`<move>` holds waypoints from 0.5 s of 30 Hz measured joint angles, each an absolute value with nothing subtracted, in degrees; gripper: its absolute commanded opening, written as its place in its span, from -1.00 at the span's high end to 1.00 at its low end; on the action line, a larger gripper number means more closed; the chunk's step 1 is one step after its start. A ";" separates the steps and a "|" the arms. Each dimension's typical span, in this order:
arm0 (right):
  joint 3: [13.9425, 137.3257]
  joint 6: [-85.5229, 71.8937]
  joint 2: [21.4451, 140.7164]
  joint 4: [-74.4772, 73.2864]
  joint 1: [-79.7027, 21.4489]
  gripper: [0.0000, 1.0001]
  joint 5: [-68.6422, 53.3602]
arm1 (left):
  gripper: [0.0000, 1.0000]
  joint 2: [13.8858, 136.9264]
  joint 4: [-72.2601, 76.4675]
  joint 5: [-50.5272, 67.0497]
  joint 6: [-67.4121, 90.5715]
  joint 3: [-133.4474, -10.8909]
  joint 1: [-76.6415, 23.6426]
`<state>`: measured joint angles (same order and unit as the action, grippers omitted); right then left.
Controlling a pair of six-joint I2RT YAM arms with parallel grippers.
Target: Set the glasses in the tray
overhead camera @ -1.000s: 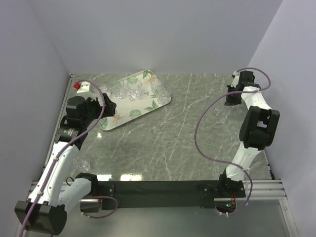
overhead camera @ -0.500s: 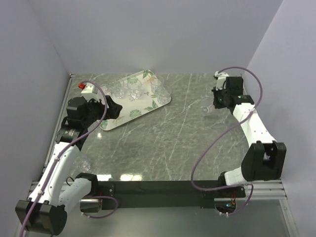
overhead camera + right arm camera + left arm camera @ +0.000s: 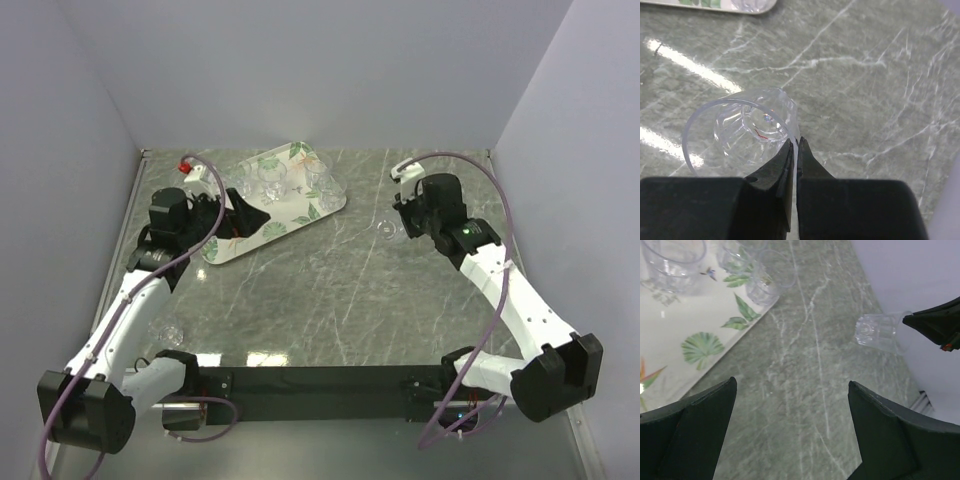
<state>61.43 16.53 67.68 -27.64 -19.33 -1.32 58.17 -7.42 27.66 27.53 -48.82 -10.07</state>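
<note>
The tray (image 3: 300, 209) lies at the table's back left with several clear glasses (image 3: 268, 180) on it. My right gripper (image 3: 398, 224) is shut on the rim of one glass (image 3: 385, 231), held above the table to the right of the tray. In the right wrist view the fingertips (image 3: 795, 146) pinch the glass (image 3: 747, 127) wall. My left gripper (image 3: 258, 213) is open and empty over the tray's near part. The left wrist view shows the tray (image 3: 685, 335), glasses (image 3: 764, 286) on it, the held glass (image 3: 876, 332), and my open left gripper (image 3: 790, 387).
One more clear glass (image 3: 166, 331) stands on the table at the near left, beside my left arm. Grey walls close in the left, back and right sides. The tray's corner (image 3: 715, 4) shows at the top of the right wrist view.
My right arm has swung left from the far right corner towards the tray, carrying the glass. My left gripper has moved right over the tray.
</note>
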 measured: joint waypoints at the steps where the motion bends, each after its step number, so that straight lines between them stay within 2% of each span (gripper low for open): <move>1: 61.36 16.78 67.22 -27.38 -20.40 1.00 -0.75 | -0.99 58.67 -6.79 27.92 28.60 -48.82 -10.66; 15: 57.69 16.47 66.54 -25.04 -29.08 1.00 5.52 | -0.99 67.53 1.06 21.34 40.23 -48.77 -28.64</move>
<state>57.69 16.47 66.54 -25.04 -29.08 5.52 67.53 1.06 21.34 40.23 -48.77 -28.64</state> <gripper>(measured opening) 0.033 0.994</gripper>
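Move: Off to the left hand's right, about 27 cm away, 5 cm farther out and some 8 cm lower, is the glass in the right hand. On the tray, two glasses at the right end stand about 22 cm ahead and 16 cm right of the left hand, another 24 cm ahead and 3 cm right, all some 20 cm below. From the right hand, the held glass sits 4 cm left, 1 cm ahead and 4 cm down; the open left gripper is 31 cm left, 3 cm back and 4 cm up. Swinging about 10 cm to its right, the left hand closes in on the held glass with fingers still wide open, drawing back and sinking about 2 cm each while turning some 10 degrees clockwise and tipping down. The right hand keeps its pinch on the glass's rim and eases left and a little back to meet it, slowing. ##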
